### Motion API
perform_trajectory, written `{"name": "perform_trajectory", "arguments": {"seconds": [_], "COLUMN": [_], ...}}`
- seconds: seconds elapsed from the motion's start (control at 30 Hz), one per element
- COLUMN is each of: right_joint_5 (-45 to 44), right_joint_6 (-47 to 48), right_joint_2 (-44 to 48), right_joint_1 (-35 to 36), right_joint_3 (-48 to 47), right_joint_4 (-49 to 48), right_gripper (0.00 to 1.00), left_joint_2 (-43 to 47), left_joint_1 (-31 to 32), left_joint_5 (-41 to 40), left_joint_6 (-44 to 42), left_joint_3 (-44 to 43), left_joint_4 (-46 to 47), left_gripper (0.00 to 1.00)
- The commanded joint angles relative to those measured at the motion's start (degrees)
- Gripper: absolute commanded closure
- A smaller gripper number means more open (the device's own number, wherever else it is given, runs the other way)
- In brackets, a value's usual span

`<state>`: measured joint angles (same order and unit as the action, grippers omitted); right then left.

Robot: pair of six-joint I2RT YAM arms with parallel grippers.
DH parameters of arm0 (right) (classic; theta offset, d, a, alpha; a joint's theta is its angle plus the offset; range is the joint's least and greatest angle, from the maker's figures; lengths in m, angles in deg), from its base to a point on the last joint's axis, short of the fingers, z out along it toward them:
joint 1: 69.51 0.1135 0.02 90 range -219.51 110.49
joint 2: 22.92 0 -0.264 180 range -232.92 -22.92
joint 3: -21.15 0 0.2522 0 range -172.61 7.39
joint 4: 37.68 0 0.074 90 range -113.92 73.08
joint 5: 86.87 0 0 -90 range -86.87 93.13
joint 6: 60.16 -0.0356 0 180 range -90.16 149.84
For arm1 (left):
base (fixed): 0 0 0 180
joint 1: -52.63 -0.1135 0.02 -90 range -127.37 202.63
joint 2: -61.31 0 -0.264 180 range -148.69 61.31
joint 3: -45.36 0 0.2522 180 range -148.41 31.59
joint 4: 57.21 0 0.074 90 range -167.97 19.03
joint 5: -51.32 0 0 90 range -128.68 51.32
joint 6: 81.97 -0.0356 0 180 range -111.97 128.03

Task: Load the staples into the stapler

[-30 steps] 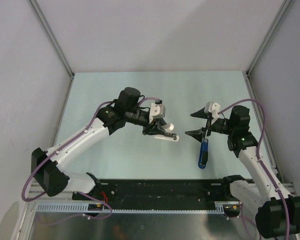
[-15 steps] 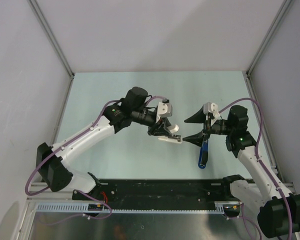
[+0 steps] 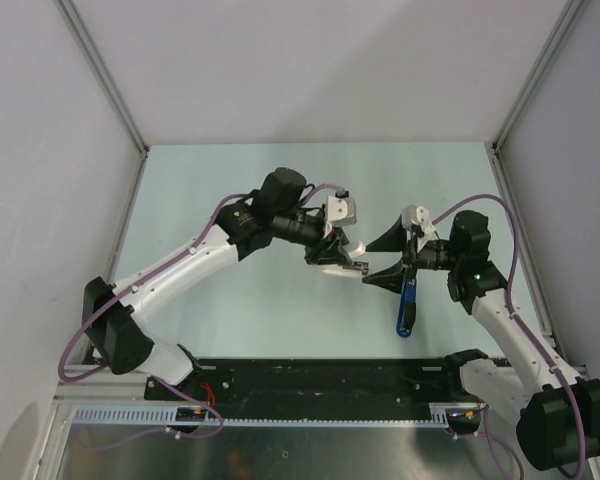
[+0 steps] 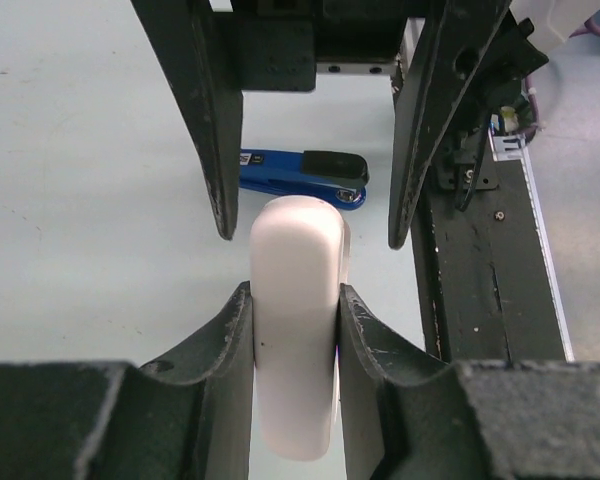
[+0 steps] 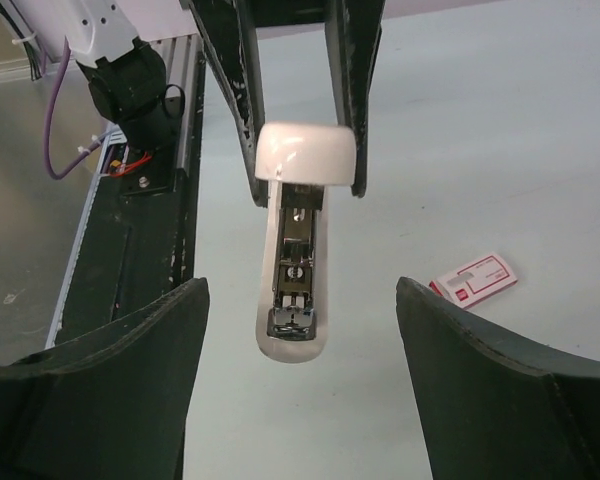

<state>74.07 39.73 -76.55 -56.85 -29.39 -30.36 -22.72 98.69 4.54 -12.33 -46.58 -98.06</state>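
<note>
My left gripper [image 4: 295, 300] is shut on a white stapler [image 4: 292, 330], holding it in the air above the table. Its open side faces the right wrist camera, showing the metal staple channel [image 5: 298, 285]. My right gripper [image 5: 300, 292] is open; its fingers stand on either side of the white stapler's [image 3: 345, 262] free end without touching it. A blue stapler with black parts [image 3: 407, 308] lies flat on the table below the right gripper [image 3: 372, 260]. The pink-and-white staples box [image 5: 475, 278] lies on the table behind; no loose staples show.
The black base rail [image 3: 320, 385] runs along the near edge, with a toothed metal strip [image 3: 260, 418] in front. Grey walls and metal frame posts [image 3: 105, 85] close in the left, back and right. Purple cables [image 3: 195, 235] loop off both arms.
My left arm has carried the white stapler to the right, up to the right gripper. The right gripper has shifted slightly left and its jaws have narrowed a little around the stapler's end.
</note>
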Motion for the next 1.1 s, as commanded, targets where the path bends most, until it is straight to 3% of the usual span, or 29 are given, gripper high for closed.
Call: {"name": "perform_trajectory", "arguments": {"seconds": [0.0, 0.53, 1.07], "right_joint_5": [-0.27, -3.01, -1.31], "right_joint_6": [-0.34, 2.21, 2.05], "right_joint_2": [-0.67, -2.1, -2.93], "right_joint_1": [0.87, 1.61, 2.25], "right_joint_3": [0.46, 1.73, 3.04], "right_joint_4": [-2.03, -1.39, -2.83], "right_gripper": [0.22, 0.58, 0.83], "left_joint_2": [-0.98, -1.96, -1.33], "left_joint_1": [0.77, 1.46, 1.32], "left_joint_5": [-0.55, -1.63, -0.92], "left_joint_6": [2.36, 4.0, 8.42], "left_joint_3": [-4.0, -8.06, -12.79], "left_joint_4": [1.34, 1.34, 1.38], "left_gripper": [1.0, 1.0, 1.0]}}
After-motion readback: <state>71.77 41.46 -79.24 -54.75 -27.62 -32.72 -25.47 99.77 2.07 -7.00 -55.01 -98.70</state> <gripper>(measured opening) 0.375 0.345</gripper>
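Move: The opened white stapler, held by its lid in the left fingers, has its middle about 5 cm left of the right hand at its height, some 3 cm right of the left hand and 1 cm lower; the free end of the lower arm reaches between the right fingers. The staples box lies 12 cm ahead and 11 cm left of the right hand, the blue stapler about 10 cm right and level with it, both some 24 cm below. Right hand sinks about 2 cm, pinching the lower arm's free end; left lifts the lid about 4 cm. ##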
